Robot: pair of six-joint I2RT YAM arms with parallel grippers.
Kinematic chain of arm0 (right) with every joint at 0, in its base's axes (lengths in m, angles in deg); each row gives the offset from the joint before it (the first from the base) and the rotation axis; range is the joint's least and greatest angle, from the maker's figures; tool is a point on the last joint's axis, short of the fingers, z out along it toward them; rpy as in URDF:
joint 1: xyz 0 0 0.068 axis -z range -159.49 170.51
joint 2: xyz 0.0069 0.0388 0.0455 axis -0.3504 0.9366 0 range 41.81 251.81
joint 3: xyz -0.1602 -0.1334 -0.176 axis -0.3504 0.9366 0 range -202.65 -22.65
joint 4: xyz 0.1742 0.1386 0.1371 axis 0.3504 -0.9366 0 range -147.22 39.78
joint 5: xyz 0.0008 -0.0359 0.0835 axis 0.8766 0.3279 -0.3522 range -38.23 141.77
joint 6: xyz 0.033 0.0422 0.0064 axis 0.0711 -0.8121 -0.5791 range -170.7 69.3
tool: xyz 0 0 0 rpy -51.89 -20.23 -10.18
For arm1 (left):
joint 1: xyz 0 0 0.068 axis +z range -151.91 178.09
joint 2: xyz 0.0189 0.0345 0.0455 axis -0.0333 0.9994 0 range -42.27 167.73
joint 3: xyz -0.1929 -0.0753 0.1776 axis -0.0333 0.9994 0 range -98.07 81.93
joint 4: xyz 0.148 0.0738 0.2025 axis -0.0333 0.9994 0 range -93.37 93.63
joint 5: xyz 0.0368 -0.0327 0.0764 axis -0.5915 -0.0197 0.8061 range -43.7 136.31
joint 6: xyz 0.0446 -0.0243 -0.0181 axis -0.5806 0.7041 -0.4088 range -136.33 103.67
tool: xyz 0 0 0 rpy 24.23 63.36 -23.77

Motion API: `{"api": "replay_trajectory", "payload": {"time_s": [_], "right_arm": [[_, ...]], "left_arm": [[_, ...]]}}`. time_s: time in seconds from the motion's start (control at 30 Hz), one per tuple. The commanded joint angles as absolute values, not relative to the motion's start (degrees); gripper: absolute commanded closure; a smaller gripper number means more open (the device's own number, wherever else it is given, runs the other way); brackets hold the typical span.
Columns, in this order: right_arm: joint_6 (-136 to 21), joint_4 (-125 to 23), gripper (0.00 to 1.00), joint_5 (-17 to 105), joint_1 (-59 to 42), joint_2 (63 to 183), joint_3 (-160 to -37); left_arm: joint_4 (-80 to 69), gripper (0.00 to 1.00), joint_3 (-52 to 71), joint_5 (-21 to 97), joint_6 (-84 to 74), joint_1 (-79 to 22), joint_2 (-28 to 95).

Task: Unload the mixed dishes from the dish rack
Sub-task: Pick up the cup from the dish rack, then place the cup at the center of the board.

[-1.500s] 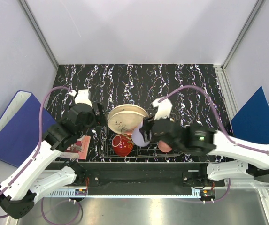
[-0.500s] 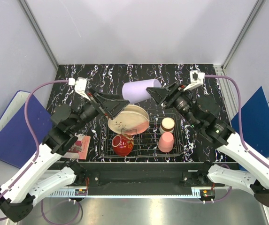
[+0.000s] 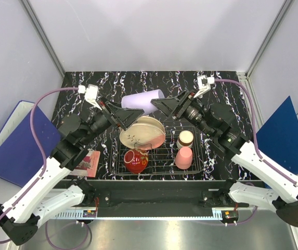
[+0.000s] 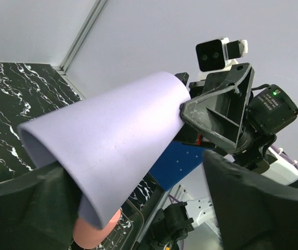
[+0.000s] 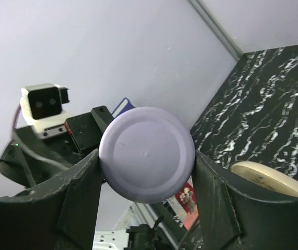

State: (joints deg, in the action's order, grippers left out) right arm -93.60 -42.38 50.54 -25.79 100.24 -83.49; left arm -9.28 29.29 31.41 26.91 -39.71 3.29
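Note:
The lilac tumbler (image 3: 141, 101) hangs on its side in the air above the far end of the dish rack (image 3: 162, 170). My right gripper (image 3: 159, 104) is shut on its base (image 5: 147, 153), a finger pressed to each side. My left gripper (image 3: 133, 112) stands open astride the tumbler's wall at the mouth end (image 4: 112, 135); one finger is inside the mouth, the other is apart. In the rack are two cream plates (image 3: 141, 133), a red bowl-cup (image 3: 135, 160), a pink tumbler (image 3: 183, 157) and a brown-cream cup (image 3: 185, 138).
A red printed card (image 3: 89, 161) lies on the black marbled table left of the rack. Blue binders lean at the left (image 3: 18, 140) and right (image 3: 284, 130) walls. The two arms face each other over the rack.
My right gripper lifted the lilac tumbler higher above the rack. My left gripper rose to meet it and now straddles the wall at the mouth end, its jaws slightly narrower.

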Motion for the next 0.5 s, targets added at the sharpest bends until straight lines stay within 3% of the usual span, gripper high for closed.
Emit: {"api": "replay_trajectory", "payload": {"time_s": [0.0, 0.07, 0.1, 0.13, 0.17, 0.2, 0.27, 0.4, 0.47], "right_arm": [[-95.88, -37.65, 1.0, 45.53, -25.46, 101.92, -83.29], [-95.09, -38.87, 1.0, 45.62, -25.28, 101.92, -83.47], [-94.48, -39.75, 0.85, 45.71, -25.37, 101.92, -83.9], [-93.69, -41.93, 0.72, 45.79, -25.37, 101.84, -84.43], [-91.94, -43.35, 0.58, 46.14, -25.37, 101.75, -85.57], [-90.79, -44.84, 0.37, 48.15, -25.46, 101.57, -86.36], [-88.07, -54.56, 0.27, 51.4, -25.37, 101.66, -90.12], [-83.67, -74.09, 0.11, 70.96, -25.37, 104.55, -98.13], [-82.61, -80.87, 0.03, 79.75, -25.37, 105.08, -99.98]], "left_arm": [[-15.76, 0.52, 30.25, 28.29, 27.79, -39.44, 3.43], [-15.15, 0.8, 30.16, 28.98, 27.53, -39.44, 3.52], [-13.93, 0.95, 29.73, 29.95, 26.92, -39.35, 3.52], [-10.7, 1.0, 28.51, 30.83, 26.48, -39.26, 3.26], [-9.1, 1.0, 27.71, 32.66, 25.34, -38.91, 3.34], [-7.17, 1.0, 26.66, 33.81, 24.81, -38.56, 3.69], [1.96, 1.0, 21.48, 39.58, 22.88, -36.81, 4.74], [27.4, 1.0, 2.98, 56.2, 18.13, -31.98, 14.46], [33.34, 1.0, -2.94, 64.09, 17.24, -27.08, 19.05]]}}
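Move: The purple cup hangs between the hands, mouth towards the left hand, its middle about 3 cm ahead of that hand, 4 cm to its right and 2 cm above. From the right hand, still holding it by the base end, it lies about 5 cm left, level fore and aft. Roughly 33 cm below the left hand, the plates stand some 8 cm ahead, straight out, and the red mug 3 cm back, 2 cm left. The purple cup's wall is pinched at the mouth as the left fingers close from nearly wide open, one inside the cup, both hands almost still. The right fingers then open and come free of the base end, drawing off about 5 cm forward, down and to the right, while the left hand carries the cup some 8 cm forward and left, swinging counter-clockwise roughly 20 degrees. ##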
